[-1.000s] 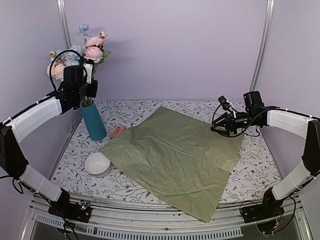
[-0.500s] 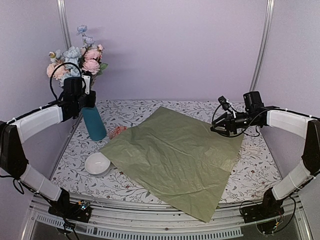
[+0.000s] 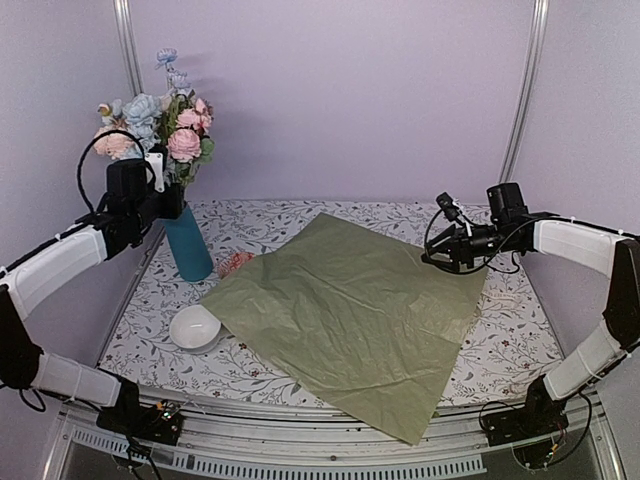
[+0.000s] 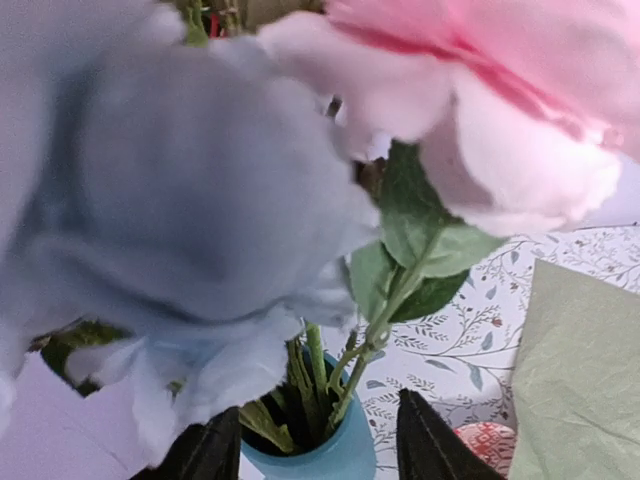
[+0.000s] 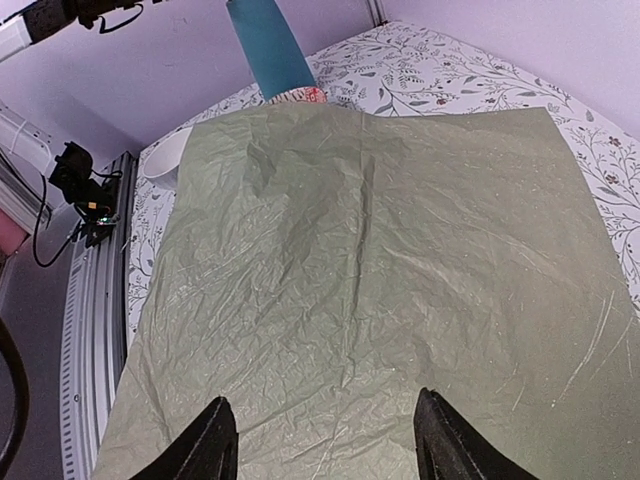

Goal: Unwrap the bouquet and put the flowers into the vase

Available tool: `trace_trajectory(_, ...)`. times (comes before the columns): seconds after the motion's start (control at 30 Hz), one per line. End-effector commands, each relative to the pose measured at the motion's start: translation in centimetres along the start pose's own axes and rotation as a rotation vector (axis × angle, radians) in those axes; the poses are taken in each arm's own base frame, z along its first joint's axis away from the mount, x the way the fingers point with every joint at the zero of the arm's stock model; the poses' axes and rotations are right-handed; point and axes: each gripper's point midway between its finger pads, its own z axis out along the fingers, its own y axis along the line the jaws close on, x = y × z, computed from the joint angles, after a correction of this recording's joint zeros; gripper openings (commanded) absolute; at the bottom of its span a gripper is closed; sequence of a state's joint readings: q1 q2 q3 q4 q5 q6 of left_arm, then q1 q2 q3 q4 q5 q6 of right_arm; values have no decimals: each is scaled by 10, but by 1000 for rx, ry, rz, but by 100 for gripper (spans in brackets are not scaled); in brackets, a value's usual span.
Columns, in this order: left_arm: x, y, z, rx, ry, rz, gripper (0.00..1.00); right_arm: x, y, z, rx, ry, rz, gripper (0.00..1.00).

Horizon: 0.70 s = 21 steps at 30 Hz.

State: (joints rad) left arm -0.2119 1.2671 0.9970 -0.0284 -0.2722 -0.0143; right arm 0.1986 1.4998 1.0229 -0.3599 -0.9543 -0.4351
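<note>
The flowers (image 3: 160,122), pink, cream and blue with green stems, stand in the teal vase (image 3: 187,243) at the table's back left. No wrapped bouquet shows; only its olive-green sheet (image 3: 350,300) lies spread flat. My left gripper (image 3: 168,205) hovers open just left of the stems, above the vase's mouth. In the left wrist view a blurred blue bloom (image 4: 180,200) and a pink bloom (image 4: 480,100) fill the picture, the vase rim (image 4: 335,455) sits behind the left gripper (image 4: 318,455), and the jaws touch nothing. My right gripper (image 5: 325,440) hangs open over the sheet (image 5: 370,270).
A white round bowl (image 3: 195,328) sits at the front left beside the sheet. A small red patterned dish (image 3: 235,263) lies next to the vase's foot. The floral tablecloth (image 3: 510,340) shows around the sheet. Lilac walls close in the back and both sides.
My left gripper has opened and let go of the flower stems, then drawn back to the left. The flowers have sunk a little into the vase. The right arm has not moved.
</note>
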Motion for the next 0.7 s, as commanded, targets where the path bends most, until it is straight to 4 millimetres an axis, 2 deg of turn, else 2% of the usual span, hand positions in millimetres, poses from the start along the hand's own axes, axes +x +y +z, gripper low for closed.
trace_trajectory(0.0, 13, -5, -20, 63, 34, -19, 56, -13, -8, -17, 66, -22, -28, 63)
trace_trajectory(0.1, 26, -12, -35, 118, 58, -21, 62, -20, -18, -33, 105, -46, -15, 63)
trace_trajectory(0.23, 37, -28, -59, 231, 59, -29, 68, -40, -26, -61, 203, -80, -39, 65)
trace_trajectory(0.33, 41, -48, -77, 344, 29, -12, 75, -49, -33, -78, 328, -83, -75, 74)
trace_trajectory(0.37, 47, -58, -82, 394, 31, 0, 77, -51, -39, -84, 388, -86, -81, 80)
trace_trajectory(0.4, 51, -65, -85, 426, 30, 11, 80, -51, -45, -91, 443, -96, -66, 88)
trace_trajectory(0.43, 55, -71, -88, 452, 32, 16, 91, -50, -50, -98, 500, -107, -56, 96)
trace_trajectory(0.47, 60, -77, -92, 480, 34, 23, 98, -48, -56, -106, 553, -123, -23, 100)
trace_trajectory(0.57, 72, -91, -102, 547, 26, 44, 99, -39, -63, -121, 655, -156, 33, 99)
trace_trajectory(0.67, 79, -94, -111, 562, -6, 49, 99, -37, -60, -137, 747, -225, 27, 99)
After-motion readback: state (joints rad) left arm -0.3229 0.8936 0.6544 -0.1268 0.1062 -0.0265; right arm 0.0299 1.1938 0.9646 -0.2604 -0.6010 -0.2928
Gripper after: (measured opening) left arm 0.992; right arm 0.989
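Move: Ahead of the left hand by about 9 cm stands the vase, straight in front, its middle some 16 cm below; the flower heads bunch roughly 20 cm above the hand, over the vase. The red dish is 12 cm right of the vase, and the white bowl lies 15 cm back and 4 cm right of the hand. From the right hand the vase is about 70 cm left and 17 cm farther out; the paper's middle is 24 cm left, 3 cm back. Backing away from the vase with its flower already let go, the left hand draws about 11 cm towards its base, veers 8 cm right and sinks 5 cm, turning clockwise some 25 degrees as its half-open fingers spread wide. The empty right hand swings right 10 cm, away from the vase, and climbs 7 cm over the paper's edge with some drift forward, also turning clockwise and opening fully. ##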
